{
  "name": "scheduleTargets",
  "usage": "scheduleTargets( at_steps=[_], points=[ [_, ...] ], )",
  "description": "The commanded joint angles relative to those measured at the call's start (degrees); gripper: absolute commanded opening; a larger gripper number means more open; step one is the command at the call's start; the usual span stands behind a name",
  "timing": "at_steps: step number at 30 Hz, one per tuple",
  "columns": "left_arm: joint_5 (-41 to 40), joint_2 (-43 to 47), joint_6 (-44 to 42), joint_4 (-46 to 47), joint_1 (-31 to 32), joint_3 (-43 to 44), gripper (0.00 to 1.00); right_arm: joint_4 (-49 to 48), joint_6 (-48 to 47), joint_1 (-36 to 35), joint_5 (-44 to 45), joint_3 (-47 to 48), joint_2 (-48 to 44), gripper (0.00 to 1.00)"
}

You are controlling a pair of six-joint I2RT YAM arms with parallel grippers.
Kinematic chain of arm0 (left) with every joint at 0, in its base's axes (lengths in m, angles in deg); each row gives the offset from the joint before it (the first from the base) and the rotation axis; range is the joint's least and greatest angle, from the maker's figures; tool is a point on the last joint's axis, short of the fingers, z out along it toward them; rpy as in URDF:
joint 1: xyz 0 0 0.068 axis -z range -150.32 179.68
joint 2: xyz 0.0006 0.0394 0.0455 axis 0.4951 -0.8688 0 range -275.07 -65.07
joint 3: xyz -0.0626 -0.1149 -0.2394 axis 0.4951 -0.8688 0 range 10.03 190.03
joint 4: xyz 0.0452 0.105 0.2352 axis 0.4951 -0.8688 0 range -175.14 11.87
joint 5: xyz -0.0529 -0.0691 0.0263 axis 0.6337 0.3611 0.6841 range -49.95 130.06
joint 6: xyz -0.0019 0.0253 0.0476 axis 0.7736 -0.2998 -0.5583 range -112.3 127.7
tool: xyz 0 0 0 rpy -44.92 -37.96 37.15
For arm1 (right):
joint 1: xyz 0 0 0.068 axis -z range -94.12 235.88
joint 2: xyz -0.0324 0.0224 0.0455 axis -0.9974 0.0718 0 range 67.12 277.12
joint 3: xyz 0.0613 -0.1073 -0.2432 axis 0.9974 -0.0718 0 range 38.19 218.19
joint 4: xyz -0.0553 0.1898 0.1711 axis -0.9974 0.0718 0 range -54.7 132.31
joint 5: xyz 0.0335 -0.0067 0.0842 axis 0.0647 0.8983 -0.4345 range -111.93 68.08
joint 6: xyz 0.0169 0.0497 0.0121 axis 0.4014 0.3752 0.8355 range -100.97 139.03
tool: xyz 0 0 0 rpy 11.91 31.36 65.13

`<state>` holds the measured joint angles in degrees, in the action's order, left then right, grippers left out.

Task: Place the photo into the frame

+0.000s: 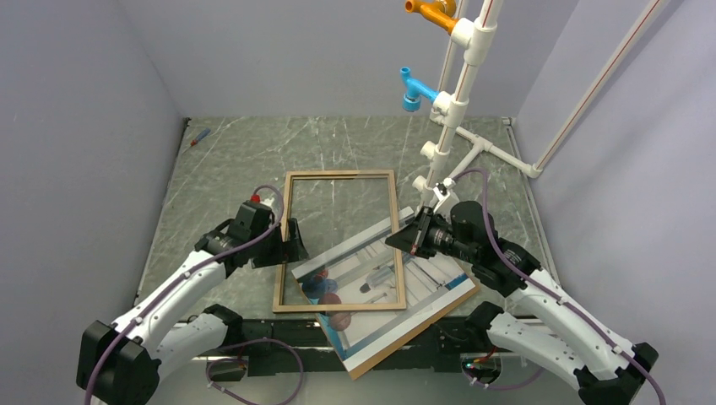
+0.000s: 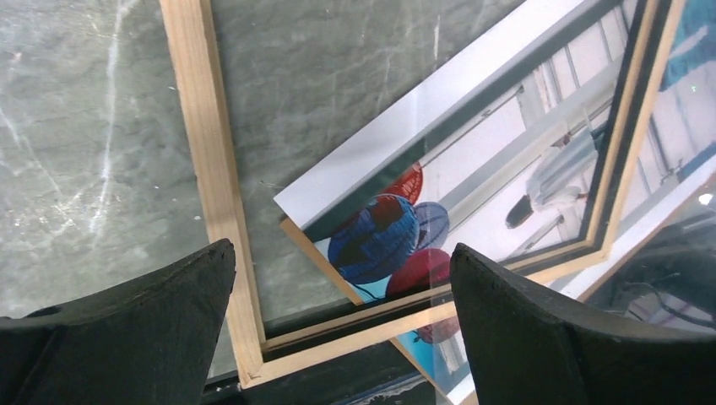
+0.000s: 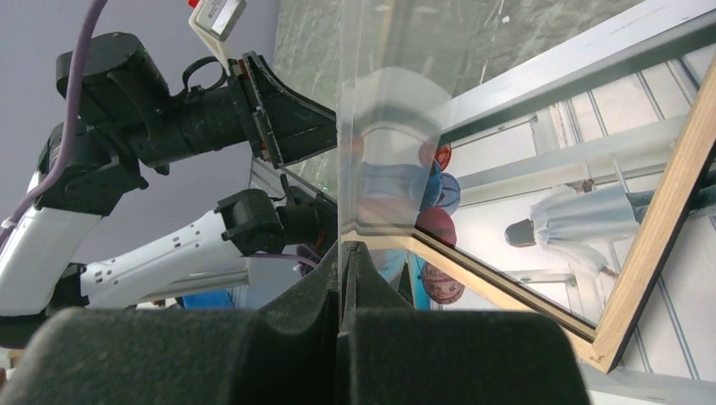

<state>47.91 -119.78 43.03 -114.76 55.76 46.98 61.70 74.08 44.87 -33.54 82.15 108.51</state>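
Observation:
The frame (image 1: 340, 175), thin light wood, lies flat on the table's middle. Under its near end the photo (image 1: 439, 285) lies askew, running out to the right on a brown backing board (image 1: 414, 336). My right gripper (image 1: 412, 243) is shut on the edge of a clear sheet (image 1: 355, 253) that it holds tilted over the frame's right rail. The right wrist view has that sheet (image 3: 380, 126) standing on edge between the closed jaws of my right gripper (image 3: 342, 253). My left gripper (image 2: 342, 287) is open and empty above the frame's near left corner (image 2: 207, 152), with the photo's spheres (image 2: 380, 236) beyond it.
A white pipe stand (image 1: 460, 93) with orange and blue fittings rises at the back right, its foot close behind my right arm. A small red and blue tool (image 1: 199, 137) lies at the back left. Grey walls close in both sides.

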Motion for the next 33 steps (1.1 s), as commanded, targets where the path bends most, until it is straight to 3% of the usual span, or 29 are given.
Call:
scheduleTargets(
  at_steps=[1, 5, 16, 25, 33],
  points=[
    [2.8, 0.2, 2.9, 4.4, 0.1, 1.5, 0.99, -8.6, -1.0, 0.1, -2.3, 0.2, -0.3, 0.0],
    [-0.6, -3.1, 0.4, -0.3, -0.2, 4.8, 0.99, -13.9, -2.7, 0.0, -1.5, -0.5, -2.0, 0.0],
    [6.7, -5.6, -1.6, 2.7, -9.0, 3.8, 0.98, -6.5, -8.4, 0.1, 1.8, 11.4, 4.5, 0.0],
    [9.2, -6.8, -1.1, 5.1, -9.7, 5.6, 0.98, -10.6, -6.1, 0.0, -0.5, 10.2, 5.1, 0.0],
    [9.0, -5.2, 0.2, 6.8, -9.7, 1.2, 0.97, -8.7, -4.8, 0.1, 0.2, 9.6, 4.1, 0.0]
  ],
)
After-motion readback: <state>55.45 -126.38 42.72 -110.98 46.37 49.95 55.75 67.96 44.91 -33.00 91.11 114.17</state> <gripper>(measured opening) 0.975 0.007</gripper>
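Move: The right hand already pinches the clear sheet. The middle of the frame lies about 9 cm ahead of this hand, 12 cm to its left and 23 cm below; the photo's middle is some 5 cm back, straight below in the sideways sense, and the white pipe's foot about 17 cm ahead and 10 cm right. For the empty left hand, the frame's middle is roughly 6 cm ahead, 11 cm right and 8 cm down; the frame's left bar is 4 cm to its left, its middle 6 cm ahead. Up by about 6 cm goes the right hand, forward some 2.5 cm as well, keeping its pinch on the clear sheet and tipping its fingers up about 10 degrees, then holds there. The left hand travels about 3.5 cm forward above the frame, beside the left bar, swaying slightly right and then left, turning a little counter-clockwise with its fingers still wide open. ##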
